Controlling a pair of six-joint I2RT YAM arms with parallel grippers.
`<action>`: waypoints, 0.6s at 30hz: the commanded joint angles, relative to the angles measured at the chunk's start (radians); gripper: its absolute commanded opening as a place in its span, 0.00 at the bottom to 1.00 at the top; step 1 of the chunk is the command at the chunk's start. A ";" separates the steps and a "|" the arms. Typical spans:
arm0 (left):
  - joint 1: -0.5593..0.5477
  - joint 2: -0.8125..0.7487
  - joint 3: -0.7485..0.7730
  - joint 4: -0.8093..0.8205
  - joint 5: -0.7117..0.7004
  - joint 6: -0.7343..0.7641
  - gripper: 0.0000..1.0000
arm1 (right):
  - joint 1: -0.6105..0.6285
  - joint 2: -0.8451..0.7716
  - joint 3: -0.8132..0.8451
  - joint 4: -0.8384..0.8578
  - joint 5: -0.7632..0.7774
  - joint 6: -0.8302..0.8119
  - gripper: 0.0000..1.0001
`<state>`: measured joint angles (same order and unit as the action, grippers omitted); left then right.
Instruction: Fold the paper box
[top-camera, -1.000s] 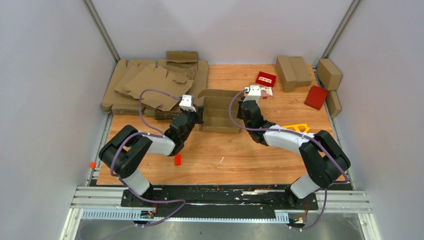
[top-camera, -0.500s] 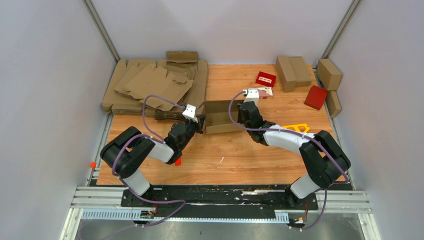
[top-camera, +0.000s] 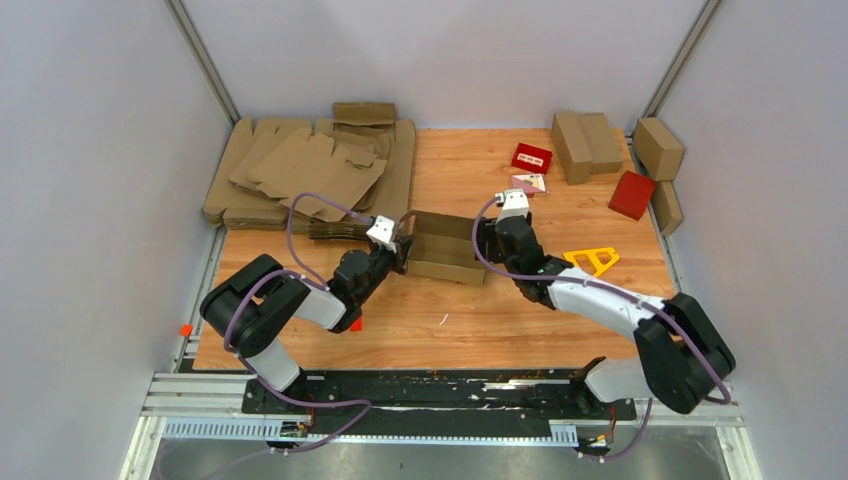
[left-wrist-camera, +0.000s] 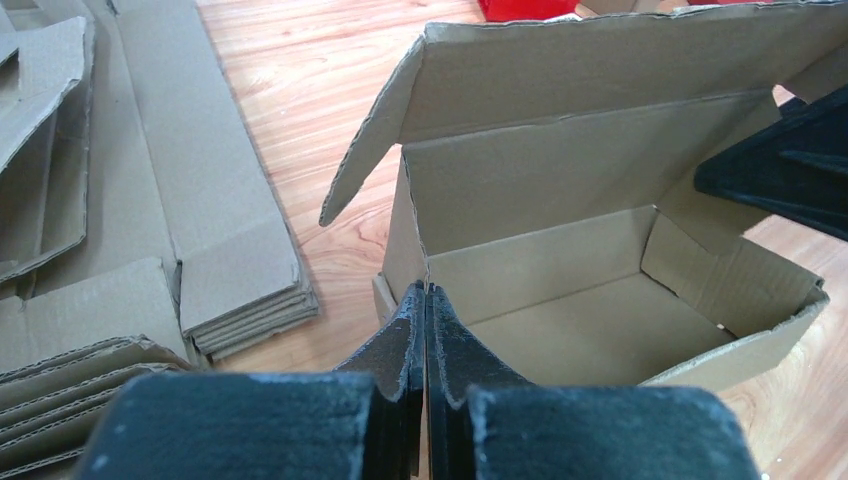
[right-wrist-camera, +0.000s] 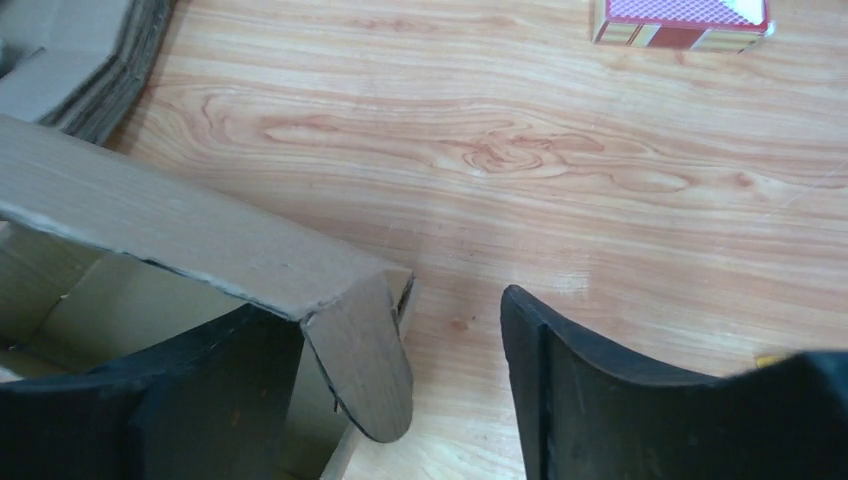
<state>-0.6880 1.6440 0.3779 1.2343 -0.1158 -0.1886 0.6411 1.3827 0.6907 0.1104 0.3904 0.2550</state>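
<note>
The paper box (top-camera: 443, 259) is a brown cardboard carton standing open-topped in the middle of the table, its long lid flap (left-wrist-camera: 600, 70) raised at the far side. My left gripper (top-camera: 401, 250) is shut on the thin edge of the box's left end wall, with the fingertips (left-wrist-camera: 418, 312) pressed together on the cardboard. My right gripper (top-camera: 487, 240) is open at the box's right end. One of its fingers (right-wrist-camera: 190, 400) is inside the box and the other finger (right-wrist-camera: 610, 400) outside. A rounded tab flap (right-wrist-camera: 360, 370) hangs loose between them.
Flat cardboard sheets (top-camera: 310, 170) are piled at the back left, close to the left arm. Folded brown cartons (top-camera: 585, 140) and red boxes (top-camera: 632, 194) lie at the back right. A yellow triangular frame (top-camera: 592, 260) lies beside the right arm. A small patterned box (top-camera: 528, 183) is behind it.
The box still rests open-topped on the table. My right gripper has opened and let go of the box's right end. The left grip is unchanged.
</note>
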 joint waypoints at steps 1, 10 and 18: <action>-0.006 -0.020 -0.005 0.044 0.027 0.042 0.00 | 0.006 -0.136 -0.038 -0.017 -0.066 -0.036 0.83; -0.007 -0.010 -0.025 0.108 0.055 0.056 0.00 | 0.009 -0.349 -0.078 -0.034 -0.305 -0.152 1.00; -0.007 0.004 -0.030 0.118 0.107 0.070 0.00 | 0.021 -0.225 0.127 -0.191 -0.326 -0.288 1.00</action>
<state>-0.6880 1.6440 0.3557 1.2877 -0.0490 -0.1616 0.6521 1.0863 0.6952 -0.0021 0.1055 0.0639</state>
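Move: The right hand is at the box's far right corner, its half-open fingers either side of the lid's right ear, about 1 cm to its left and just below. The box's middle is some 9 cm left, 3 cm back and 6 cm below. The pink carton lies about 10 cm ahead and 5 cm right, the yellow bracket 17 cm right and 5 cm back. From the left hand, the box's middle is 7 cm right, 3 cm back and 6 cm below. The left fingers stay shut on the left edge of the box's raised back wall, easing back only about 1 cm. The right hand spreads its fingers fully and comes clear of the lid's right ear, rising about 8 cm and drawing back some 4 cm with a slight drift left, while turning roughly 20 degrees counter-clockwise. ##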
